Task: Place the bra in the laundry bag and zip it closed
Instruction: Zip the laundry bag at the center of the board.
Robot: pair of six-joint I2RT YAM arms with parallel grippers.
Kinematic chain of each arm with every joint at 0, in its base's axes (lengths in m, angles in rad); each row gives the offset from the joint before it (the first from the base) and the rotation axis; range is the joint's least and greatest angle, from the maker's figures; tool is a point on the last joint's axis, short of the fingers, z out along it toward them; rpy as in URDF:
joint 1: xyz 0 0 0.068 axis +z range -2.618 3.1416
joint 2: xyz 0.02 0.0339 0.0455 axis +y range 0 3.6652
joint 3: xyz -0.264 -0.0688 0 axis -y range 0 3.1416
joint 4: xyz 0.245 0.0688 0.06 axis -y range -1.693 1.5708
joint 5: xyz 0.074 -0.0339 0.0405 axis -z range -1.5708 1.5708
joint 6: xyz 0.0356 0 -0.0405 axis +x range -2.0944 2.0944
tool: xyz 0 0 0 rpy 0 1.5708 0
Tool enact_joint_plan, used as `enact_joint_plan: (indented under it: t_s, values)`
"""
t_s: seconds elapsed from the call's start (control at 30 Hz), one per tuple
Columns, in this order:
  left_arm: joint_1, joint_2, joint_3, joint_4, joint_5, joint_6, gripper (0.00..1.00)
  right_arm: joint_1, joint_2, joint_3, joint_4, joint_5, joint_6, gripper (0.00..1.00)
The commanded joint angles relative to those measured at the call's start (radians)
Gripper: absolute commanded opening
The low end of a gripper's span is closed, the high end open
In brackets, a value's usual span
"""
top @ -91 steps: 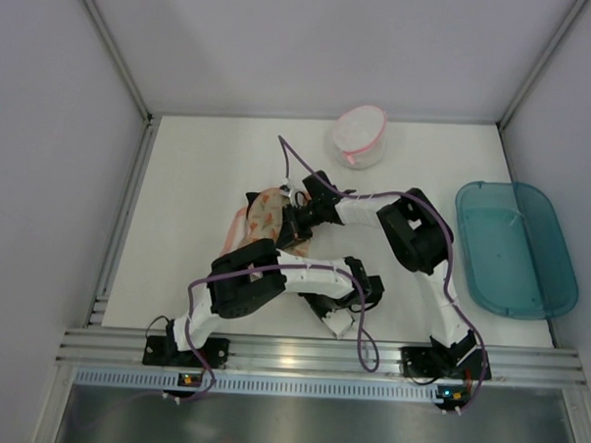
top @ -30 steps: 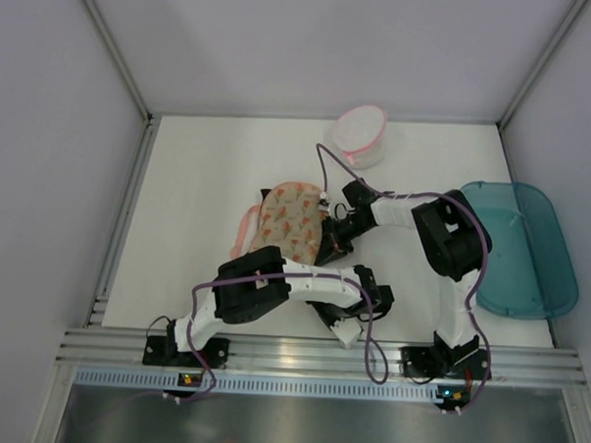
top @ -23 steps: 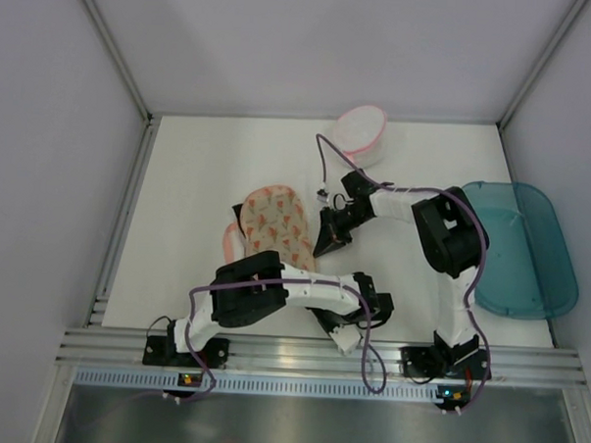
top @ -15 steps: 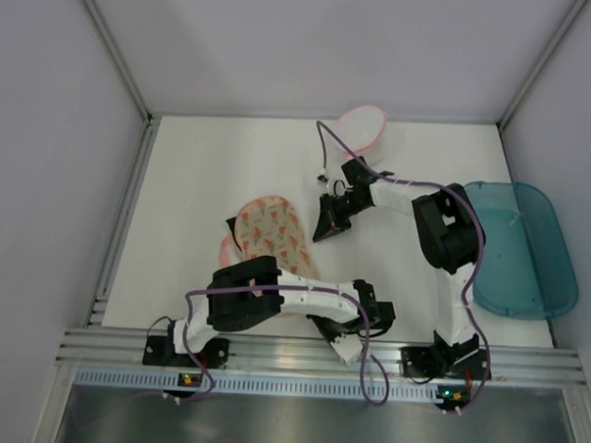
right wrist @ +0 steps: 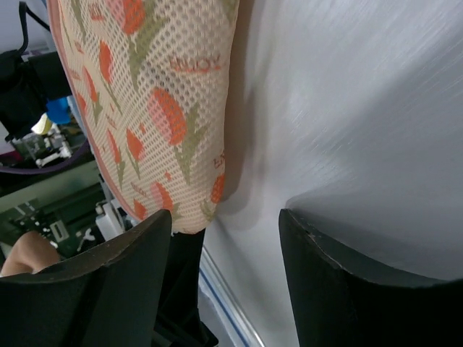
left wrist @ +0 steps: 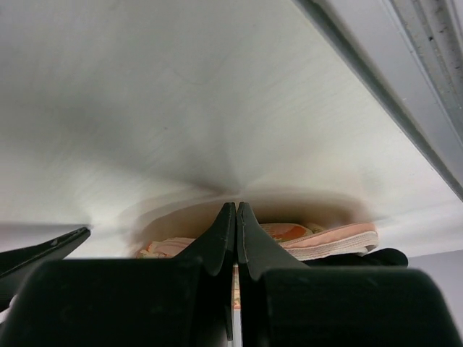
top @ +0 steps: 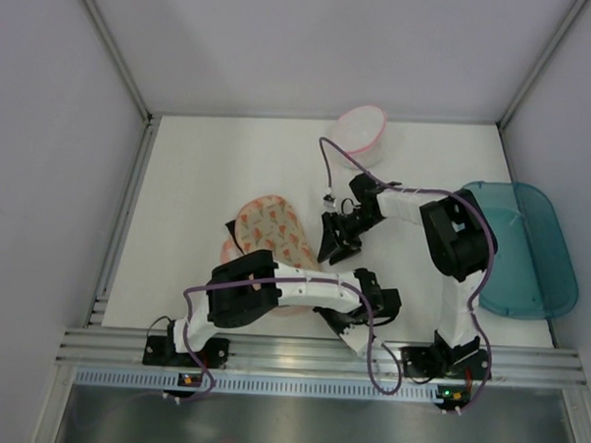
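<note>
The laundry bag (top: 271, 230), cream mesh with orange print and pink trim, lies flat left of the table's centre, and my left forearm covers its near end. A sliver of black fabric (top: 232, 229) pokes out at its left edge, and the rest of the bra is hidden. My right gripper (top: 335, 247) stands open just right of the bag. In the right wrist view the gripper (right wrist: 226, 225) has the bag (right wrist: 155, 108) beside its left finger and bare table between the jaws. My left gripper (top: 348, 332) is shut near the front edge. Its pressed-together fingers (left wrist: 236, 217) lie over the bag's trim (left wrist: 325, 242).
A small white pouch with a pink rim (top: 360, 134) sits at the back of the table. A teal plastic tub (top: 515, 249) lies at the right edge. An aluminium rail (top: 319, 355) runs along the near edge, and grey walls enclose the table.
My right gripper has opened and let go of the bag, ending just right of it. The bag slid left and toward the near edge as my left arm swung nearer.
</note>
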Motion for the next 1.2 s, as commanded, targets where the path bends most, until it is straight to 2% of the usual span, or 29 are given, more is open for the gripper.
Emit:
enact_joint_plan:
  t_s: [0.0,0.1,0.23,0.33,0.43,0.5,0.53,0.57,0.63,0.67,0.7,0.77,0.83,0.97,1.03,1.07,1.1,1.17]
  values:
    - [0.006,-0.038,0.036,0.008,-0.020,0.006,0.00,0.014,-0.011,-0.016,-0.026,-0.088,-0.032,0.62]
    - [0.018,-0.050,0.032,0.022,-0.026,0.012,0.00,0.028,-0.005,-0.039,-0.010,-0.117,-0.031,0.59]
    - [0.024,-0.070,0.025,0.062,-0.033,0.017,0.00,0.043,0.014,-0.056,0.007,-0.155,-0.021,0.50]
    - [0.024,-0.098,0.015,0.106,-0.039,0.020,0.00,0.050,0.025,-0.054,0.023,-0.187,-0.003,0.29]
    - [0.024,-0.128,-0.013,0.170,-0.043,0.032,0.00,0.053,0.032,-0.054,0.030,-0.213,0.003,0.15]
    - [0.024,-0.167,-0.027,0.197,-0.033,0.040,0.01,0.053,0.034,-0.054,0.031,-0.230,0.003,0.01]
    - [0.024,-0.180,-0.044,0.230,-0.033,0.040,0.06,0.053,0.031,-0.054,0.034,-0.235,0.006,0.00]
    - [0.024,-0.208,-0.056,0.252,-0.037,0.037,0.22,0.053,0.029,-0.056,0.051,-0.237,0.017,0.00]
    - [0.024,-0.237,-0.074,0.275,-0.040,0.031,0.36,0.053,0.016,-0.068,0.088,-0.237,0.049,0.00]
    - [0.024,-0.268,-0.076,0.290,-0.037,0.013,0.58,0.051,0.012,-0.071,0.103,-0.235,0.080,0.00]
    - [0.024,-0.291,-0.077,0.299,-0.034,-0.001,0.74,0.050,0.006,-0.074,0.141,-0.233,0.097,0.00]
    - [0.027,-0.372,-0.094,0.328,-0.007,-0.035,0.77,0.051,0.005,-0.079,0.178,-0.230,0.152,0.00]
    - [0.032,-0.436,-0.120,0.347,0.018,-0.067,0.98,0.053,0.005,-0.086,0.244,-0.220,0.195,0.00]
    - [0.085,-0.639,-0.188,0.428,0.023,-0.234,0.98,0.053,-0.006,-0.129,0.413,-0.189,0.368,0.00]
    - [0.190,-0.714,-0.206,0.458,0.038,-0.299,0.98,0.050,-0.020,-0.172,0.556,-0.172,0.452,0.00]
    - [0.243,-0.731,-0.203,0.458,0.094,-0.367,0.98,0.048,-0.021,-0.183,0.591,-0.157,0.529,0.00]
    - [0.361,-0.748,-0.200,0.459,0.125,-0.404,0.98,0.043,-0.021,-0.194,0.632,-0.148,0.560,0.00]
    - [0.475,-0.790,-0.225,0.488,0.142,-0.505,0.98,0.042,-0.023,-0.201,0.712,-0.134,0.647,0.00]
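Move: The laundry bag's right-hand edge lies about 4 cm back and 2 cm left of my open right hand, roughly level with the fingertips. The middle of the bag is some 12 cm left and 2 cm ahead of that hand, 3 cm lower, and a black end of the bra sticks out about 21 cm left, 6 cm ahead. From my shut left hand, low by the bag's near right rim, that right-hand edge is about 7 cm ahead and 3 cm left. I bring my right hand back about 4 cm to the bag's right-hand edge and pinch it shut there, then ease left and a little forward with it. My left hand, still shut at the zip, creeps forward and right a few centimetres, opens wide to let go, then lifts about 19 cm clear, swinging forward and left over the bag while the wrist rolls some 60 degrees until the fingers point to the right. ##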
